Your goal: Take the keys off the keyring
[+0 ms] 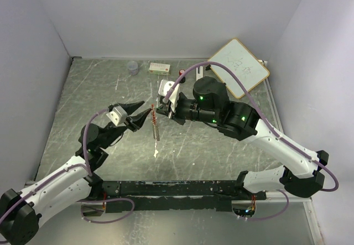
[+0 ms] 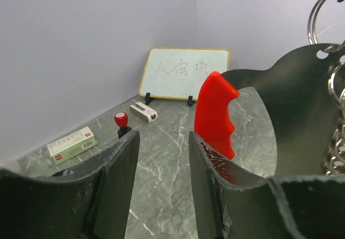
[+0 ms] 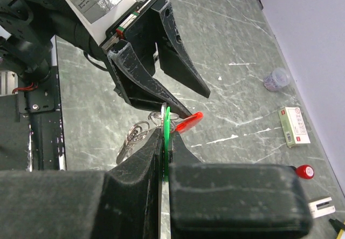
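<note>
My right gripper is shut on the thin green key, held edge-on with a metal piece against it. The red key sticks out just beyond the green one, and it also shows in the left wrist view. Silver rings hang to the left. The grey ribbed keyring strand dangles below the bunch, its end well above the table. My left gripper is open, one finger beside the red key, nothing between the jaws. A dark flat piece hangs on the rings.
A whiteboard leans at the back right. A white-and-green box, a clear cup and a red-and-black knob stand along the back wall. A small white object lies by the whiteboard. Walls close three sides.
</note>
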Robot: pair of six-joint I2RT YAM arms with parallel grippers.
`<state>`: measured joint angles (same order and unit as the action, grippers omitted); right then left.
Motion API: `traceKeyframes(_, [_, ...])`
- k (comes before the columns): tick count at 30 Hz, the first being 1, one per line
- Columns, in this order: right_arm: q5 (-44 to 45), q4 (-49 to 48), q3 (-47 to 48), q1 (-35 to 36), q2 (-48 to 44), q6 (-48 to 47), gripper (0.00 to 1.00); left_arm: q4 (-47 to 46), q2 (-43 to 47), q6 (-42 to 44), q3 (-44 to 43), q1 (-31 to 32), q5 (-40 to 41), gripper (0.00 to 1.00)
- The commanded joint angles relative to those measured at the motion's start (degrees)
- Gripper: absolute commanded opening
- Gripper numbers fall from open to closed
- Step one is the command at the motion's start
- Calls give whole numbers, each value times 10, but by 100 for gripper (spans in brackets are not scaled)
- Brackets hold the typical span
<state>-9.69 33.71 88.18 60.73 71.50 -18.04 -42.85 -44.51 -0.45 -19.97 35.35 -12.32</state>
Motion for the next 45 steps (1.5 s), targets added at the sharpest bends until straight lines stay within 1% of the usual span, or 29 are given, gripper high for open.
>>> traceKeyframes(1, [-11, -21, 15, 1, -8, -2, 0, 7, 14, 19, -24, 1, 17, 53])
traceKeyframes(13, [-39, -23, 12, 0, -21, 2, 0, 12, 25, 74, -102, 1, 16, 57])
traceKeyframes(19, [-50, -21, 11, 0, -25, 0, 0, 3, 16, 64, -107, 0, -16, 57])
traceKeyframes(23, [-49, -19, 10, 0, -33, -1, 0, -6, 31, 69, -95, 0, -49, 57])
traceKeyframes(29, [-50, -31, -12, 0, -58, 2, 0, -29, 62, 68, -67, -19, -133, 56])
traceKeyframes(32, [-51, -35, -22, 0, -68, 5, 0, -52, 54, 32, -68, -48, -203, 55])
traceKeyframes(35, [-52, -36, -31, 0, -74, 10, 0, -128, 32, -33, -65, -84, -265, 54])
traceKeyframes(37, [-55, -36, -35, 0, -77, 12, 0, -199, 1, -90, -65, -99, -309, 54])
traceKeyframes(40, [-56, -35, -34, 0, -78, 13, 0, -312, -49, -181, -73, -115, -353, 54])
traceKeyframes(41, [-55, -34, -34, 0, -77, 13, 0, -352, -67, -233, -76, -120, -364, 53])
traceKeyframes(43, [-53, -31, -32, 0, -77, 14, 0, -433, -101, -292, -81, -132, -390, 52])
traceKeyframes(45, [-51, -31, -34, 0, -79, 15, 0, -514, -134, -369, -87, -141, -413, 52])
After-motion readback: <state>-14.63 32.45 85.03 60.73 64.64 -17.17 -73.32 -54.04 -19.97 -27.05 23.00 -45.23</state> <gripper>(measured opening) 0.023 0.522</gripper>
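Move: The keyring hangs at the right fingertips, just beyond the green key: from the empty left hand about 6 cm back, 5 cm to its right and 7 cm above; from the right hand some 3 cm to its left and 2 cm below, neither ahead nor back. The red handle hangs about 4 cm right of the left hand, level fore and aft and about 1 cm above; the grey plate's middle is roughly 6 cm back, 5 cm right, at the same height. The open left hand first rises about 9 cm from beside the red handle, tipping its fingers up, then draws back some 5 cm and swings clockwise about 25 degrees, coming nearer to the keyring at the right fingertips with its fingers kept about as far open. The right hand keeps its pinch on the green key and, partly alongside, eases back about 3 cm, a little to its right and up by roughly 2 cm each, carrying keyring and plate with it. ##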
